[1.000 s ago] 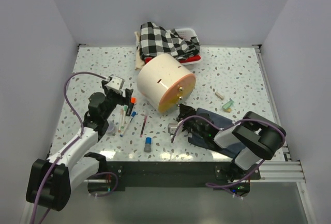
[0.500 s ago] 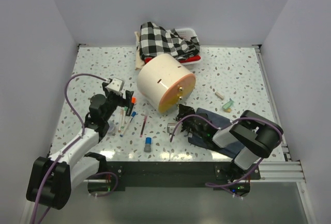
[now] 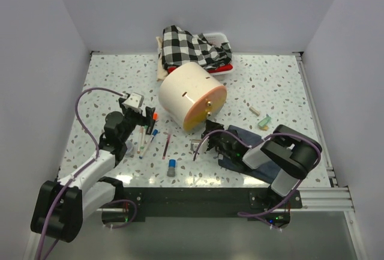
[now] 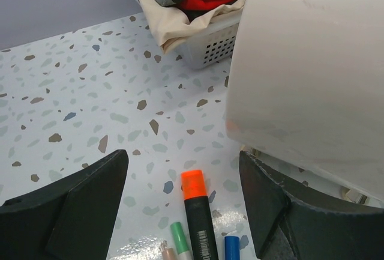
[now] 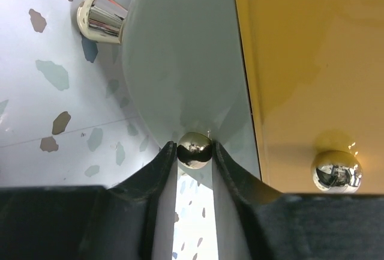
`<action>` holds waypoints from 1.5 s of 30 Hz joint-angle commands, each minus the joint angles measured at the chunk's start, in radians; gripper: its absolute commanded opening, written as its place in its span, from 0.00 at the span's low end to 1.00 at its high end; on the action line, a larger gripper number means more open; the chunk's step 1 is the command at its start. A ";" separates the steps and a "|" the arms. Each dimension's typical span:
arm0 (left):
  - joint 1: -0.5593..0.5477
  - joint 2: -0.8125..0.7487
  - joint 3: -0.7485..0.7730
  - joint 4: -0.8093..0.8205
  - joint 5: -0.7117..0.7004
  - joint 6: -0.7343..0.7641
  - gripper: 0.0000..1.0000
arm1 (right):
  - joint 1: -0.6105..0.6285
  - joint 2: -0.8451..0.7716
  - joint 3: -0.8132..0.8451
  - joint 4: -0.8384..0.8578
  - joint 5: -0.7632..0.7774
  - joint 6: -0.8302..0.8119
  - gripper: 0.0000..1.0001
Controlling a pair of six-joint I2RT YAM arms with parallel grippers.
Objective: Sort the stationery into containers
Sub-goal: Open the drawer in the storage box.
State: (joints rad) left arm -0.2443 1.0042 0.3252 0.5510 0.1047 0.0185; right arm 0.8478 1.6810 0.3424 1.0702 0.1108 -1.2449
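Note:
The containers are orange, yellow and grey-green drawers in the face of a cream drum-shaped cabinet. My right gripper is shut on a small brass knob at the cabinet's lower front. The stationery lies left of the cabinet: an orange-capped marker, thin pens, a dark red pencil, a blue-capped tube and a clear pot. My left gripper hangs open well above the table, near the marker's orange cap, holding nothing. Green and beige bits lie to the right.
A dark blue cloth lies under my right arm. A white tray with checked fabric stands behind the cabinet. Two more brass knobs show near the gripped one. The cabinet wall is close on my left gripper's right.
My right gripper has shut on the brass knob. The left arm has barely moved.

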 commanded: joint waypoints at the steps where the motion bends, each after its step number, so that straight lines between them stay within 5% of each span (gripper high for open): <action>1: 0.004 0.013 -0.009 0.079 -0.007 -0.011 0.80 | 0.007 0.016 0.033 0.039 0.024 0.048 0.12; 3: 0.004 0.013 -0.009 0.082 -0.008 -0.009 0.79 | 0.010 0.008 0.026 0.034 0.035 0.050 0.00; 33: 0.004 -0.012 -0.011 0.021 0.000 -0.002 0.79 | 0.053 -0.325 -0.279 -0.006 0.152 0.016 0.00; 34: 0.004 -0.013 -0.011 0.017 0.000 0.003 0.80 | 0.053 -0.328 -0.278 -0.016 0.145 0.012 0.04; 36: 0.004 -0.018 -0.011 0.006 -0.003 0.006 0.81 | 0.053 -0.328 -0.266 -0.065 0.144 0.016 0.35; 38: 0.004 -0.029 -0.011 -0.003 -0.013 0.008 0.81 | 0.056 -0.336 -0.253 -0.126 0.159 0.033 0.48; 45: 0.004 -0.076 -0.012 -0.060 -0.017 0.035 0.81 | 0.054 -0.424 -0.266 -0.220 0.159 0.065 0.57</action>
State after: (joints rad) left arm -0.2443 0.9668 0.3157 0.5026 0.0998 0.0223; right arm 0.8986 1.3357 0.0780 0.9043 0.2687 -1.2194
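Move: Right between the right hand's nearly shut fingers sits the bottom drawer's knob, about 1 cm ahead of the hand point. The middle knob is some 5 cm straight above it. The storage box's middle lies roughly 10 cm ahead of the hand, 8 cm left and 5 cm up; the dark pouch lies 20 cm right and 10 cm back, 6 cm lower. From the left hand, the bottom knob is about 25 cm right, 3 cm back and 8 cm below. Pulling the bottom drawer by its knob, the right hand tightens its pinch, pauses briefly, then draws level to the right and back, away from the box and towards the dark pouch, about 8 cm in all with hardly any wrist turn. The fingers then spread to about half open and let go of the knob as the hand eases some 1 cm farther right and down. ##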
